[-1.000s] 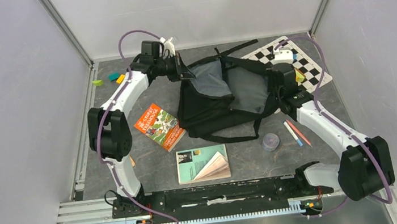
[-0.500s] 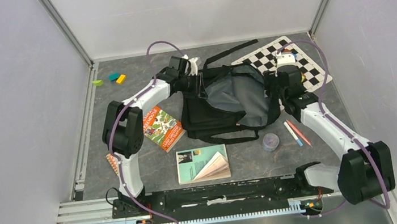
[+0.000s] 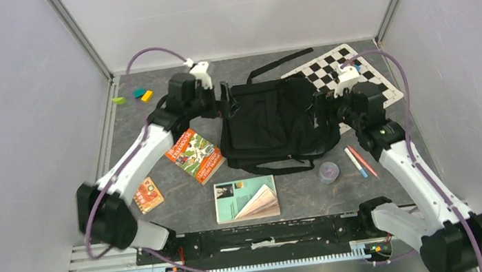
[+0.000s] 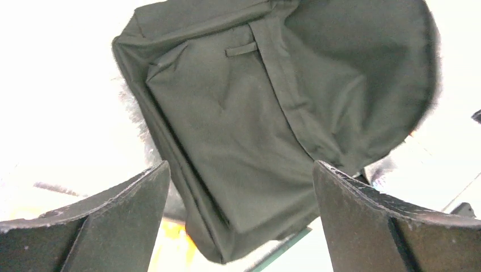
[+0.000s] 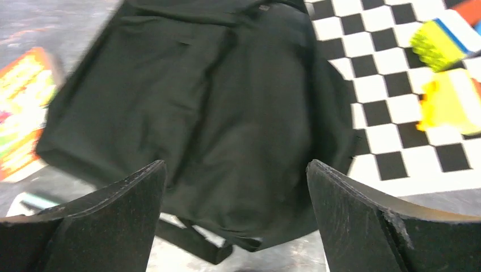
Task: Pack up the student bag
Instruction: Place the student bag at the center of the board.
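Observation:
The student bag (image 3: pixel 271 122) is a large black fabric backpack that lies flat mid-table, its long straps trailing at the back and front. No lining shows. My left gripper (image 3: pixel 224 103) hovers at the bag's left edge, open and holding nothing. In the left wrist view the bag (image 4: pixel 272 113) fills the space beyond the spread fingers (image 4: pixel 113 221) of the left gripper (image 4: pixel 241 187). My right gripper (image 3: pixel 318 106) is at the bag's right edge, also open and holding nothing. The right wrist view shows the bag (image 5: pixel 215 113) beyond the wide right gripper (image 5: pixel 235 192).
An orange book (image 3: pixel 193 154) lies left of the bag and a teal open book (image 3: pixel 246 199) in front. A small round container (image 3: pixel 328 171) and pens (image 3: pixel 359 161) sit front right. A checkered mat (image 3: pixel 374 88) with yellow blocks (image 5: pixel 448 102) lies at the back right. An orange card (image 3: pixel 147 194) and small blocks (image 3: pixel 139 94) lie left.
Both grippers were shut on the bag's rim, holding its mouth open with grey lining showing. Both have opened and let go, and the bag has dropped flat.

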Robot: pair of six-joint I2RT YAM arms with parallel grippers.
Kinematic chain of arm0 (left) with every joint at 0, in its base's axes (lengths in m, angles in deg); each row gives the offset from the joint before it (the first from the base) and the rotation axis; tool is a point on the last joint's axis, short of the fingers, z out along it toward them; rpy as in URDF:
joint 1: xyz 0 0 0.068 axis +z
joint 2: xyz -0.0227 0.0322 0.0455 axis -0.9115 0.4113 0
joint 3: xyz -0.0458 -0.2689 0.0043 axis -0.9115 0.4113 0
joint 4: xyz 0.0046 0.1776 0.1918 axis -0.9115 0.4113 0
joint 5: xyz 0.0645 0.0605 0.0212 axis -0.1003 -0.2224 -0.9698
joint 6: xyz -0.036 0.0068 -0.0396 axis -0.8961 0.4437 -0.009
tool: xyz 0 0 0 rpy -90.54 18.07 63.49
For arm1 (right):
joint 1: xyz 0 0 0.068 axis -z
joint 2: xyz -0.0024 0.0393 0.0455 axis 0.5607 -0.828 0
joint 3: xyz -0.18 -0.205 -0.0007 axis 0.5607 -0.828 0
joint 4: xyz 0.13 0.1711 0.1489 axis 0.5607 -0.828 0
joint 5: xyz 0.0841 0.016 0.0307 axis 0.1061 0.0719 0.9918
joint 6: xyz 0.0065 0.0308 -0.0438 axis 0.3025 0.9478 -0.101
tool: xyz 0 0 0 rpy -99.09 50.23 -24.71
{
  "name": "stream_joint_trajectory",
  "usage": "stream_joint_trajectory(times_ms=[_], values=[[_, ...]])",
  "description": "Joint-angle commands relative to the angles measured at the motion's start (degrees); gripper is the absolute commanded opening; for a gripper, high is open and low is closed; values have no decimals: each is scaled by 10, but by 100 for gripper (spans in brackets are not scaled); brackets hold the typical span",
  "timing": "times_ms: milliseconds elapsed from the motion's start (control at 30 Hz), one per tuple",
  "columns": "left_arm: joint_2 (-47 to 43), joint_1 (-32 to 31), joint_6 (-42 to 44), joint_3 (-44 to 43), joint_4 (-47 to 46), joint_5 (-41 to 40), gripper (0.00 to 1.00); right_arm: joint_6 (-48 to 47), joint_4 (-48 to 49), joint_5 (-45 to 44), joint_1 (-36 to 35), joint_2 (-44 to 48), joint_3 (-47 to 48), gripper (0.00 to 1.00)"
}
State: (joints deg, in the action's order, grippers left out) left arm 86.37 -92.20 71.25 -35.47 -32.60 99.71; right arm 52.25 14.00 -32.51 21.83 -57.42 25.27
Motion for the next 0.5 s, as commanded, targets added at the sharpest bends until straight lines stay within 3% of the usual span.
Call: stream_joint_trajectory(times_ms=[0,300,467], values=[[-138,-1,-57,101,-20,-31,100,49,17,149,-15,64,-42,98],[-352,-28,-195,353,22,-3,100,33,193,259,-175,192,-223,98],[-431,-28,-272,430,58,-33,100,25,282,299,-240,145,-246,98]])
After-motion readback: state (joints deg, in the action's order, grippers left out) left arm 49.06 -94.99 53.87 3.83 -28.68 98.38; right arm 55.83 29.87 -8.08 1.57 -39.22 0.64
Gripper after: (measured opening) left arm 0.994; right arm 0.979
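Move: The student bag's middle lies about 17 cm right and 2 cm ahead of the left hand, 16 cm lower; the treehouse book is roughly 9 cm back and 13 cm left of that hand, the teal book 26 cm back and 3 cm right. From the right hand the bag is some 8 cm ahead and 14 cm left, 16 cm lower; the jar is 15 cm back and 1 cm left, the teal book 21 cm back and 28 cm left. Both open hands draw back some 15 cm towards the teal book, left sinking, right swinging left, turning counter-clockwise. ##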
